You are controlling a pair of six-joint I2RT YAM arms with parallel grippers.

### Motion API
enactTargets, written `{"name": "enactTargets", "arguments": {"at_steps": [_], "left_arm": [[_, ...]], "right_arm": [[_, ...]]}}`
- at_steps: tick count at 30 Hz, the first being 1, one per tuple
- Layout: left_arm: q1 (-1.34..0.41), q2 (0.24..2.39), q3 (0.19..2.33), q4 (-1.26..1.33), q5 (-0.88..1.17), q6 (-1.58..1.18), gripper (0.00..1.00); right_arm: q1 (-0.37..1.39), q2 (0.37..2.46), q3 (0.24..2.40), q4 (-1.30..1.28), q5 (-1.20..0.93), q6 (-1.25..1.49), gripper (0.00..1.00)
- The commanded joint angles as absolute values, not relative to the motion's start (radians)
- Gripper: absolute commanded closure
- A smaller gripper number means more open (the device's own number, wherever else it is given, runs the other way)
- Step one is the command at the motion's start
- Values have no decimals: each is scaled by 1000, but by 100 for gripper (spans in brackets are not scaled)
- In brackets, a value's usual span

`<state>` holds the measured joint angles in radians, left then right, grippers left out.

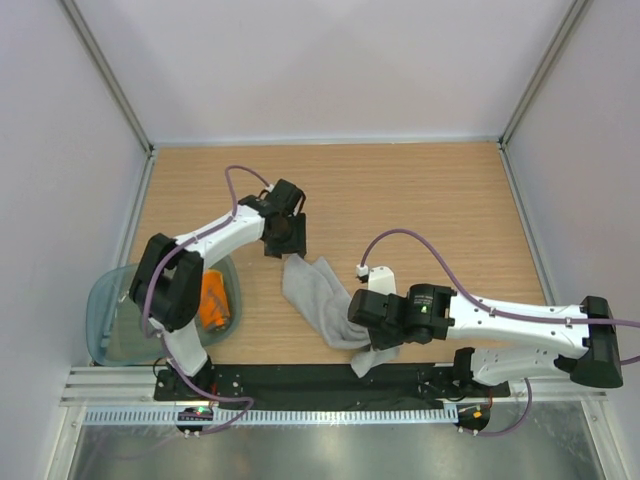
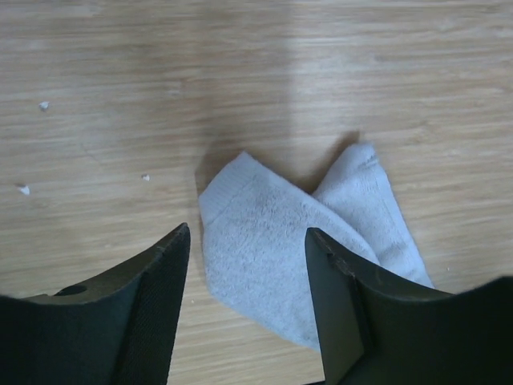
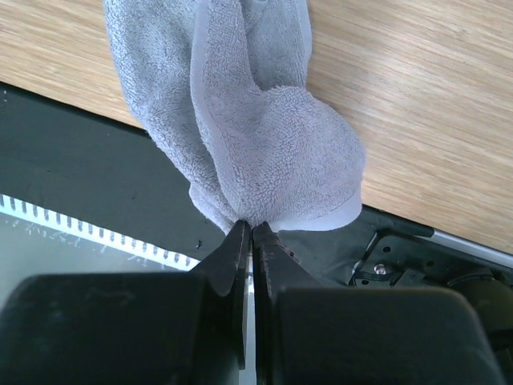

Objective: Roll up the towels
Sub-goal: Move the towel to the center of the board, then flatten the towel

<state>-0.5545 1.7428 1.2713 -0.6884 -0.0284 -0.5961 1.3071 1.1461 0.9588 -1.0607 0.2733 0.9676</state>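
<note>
The light grey towel (image 1: 312,298) lies bunched in a diagonal strip on the wooden table. Its far corner (image 2: 264,216) rests flat below my left gripper (image 2: 247,234), which hovers open with a finger on each side of the corner and grips nothing. In the top view the left gripper (image 1: 287,250) is at the strip's far end. My right gripper (image 3: 252,228) is shut on the near end of the grey towel (image 3: 264,136), pinching a gathered fold over the black base rail. From above, the right gripper (image 1: 362,335) is at the strip's near end. The orange towel (image 1: 213,300) lies in the tub.
A translucent teal tub (image 1: 108,325) sits at the near left beside the left arm's base. The black base rail (image 1: 300,380) runs along the table's near edge. Enclosure walls stand on three sides. Small white crumbs (image 2: 24,189) dot the wood.
</note>
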Motion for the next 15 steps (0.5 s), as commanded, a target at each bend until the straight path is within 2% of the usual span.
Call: {"name": "enactTargets", "arguments": {"at_steps": [1, 7, 9, 11, 13, 15], "left_arm": [[-549, 1819, 1308, -649, -35, -589, 41], [-549, 1899, 1331, -657, -38, -598, 54], [-549, 1907, 1328, -661, -41, -597, 61], [-549, 1905, 1319, -663, -44, -601, 73], [-549, 1896, 1313, -661, -46, -604, 79], [-551, 1872, 1307, -663, -46, -606, 96]], "right_arm": [[1312, 1167, 953, -1022, 284, 957, 99], [1312, 1154, 939, -1008, 285, 956, 99], [1312, 1135, 931, -1009, 288, 960, 99], [1310, 1123, 925, -1014, 293, 963, 99], [1312, 1106, 922, -1017, 298, 969, 99], [1310, 1085, 917, -1022, 302, 977, 99]]}}
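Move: Just under the left hand's half-open fingers, some 5 cm down, lies the grey towel's far-left corner. The towel's other far corner is about 6 cm to the hand's right, level with it. The rolled orange towel lies in the bin about 17 cm left and 11 cm back; the bin's middle is about 27 cm left and 12 cm back. From the right hand, which holds the towel's near end, the far-left corner is some 20 cm ahead, 17 cm left and 9 cm below. Sinking almost straight down by about 5 cm onto the towel's far-left corner, the left hand closes its fingers on the way, then stays low while they shut the rest of the way and pinch the corner. The right hand stays in place, sagging only about a centimetre, and keeps its grip on the near end. ##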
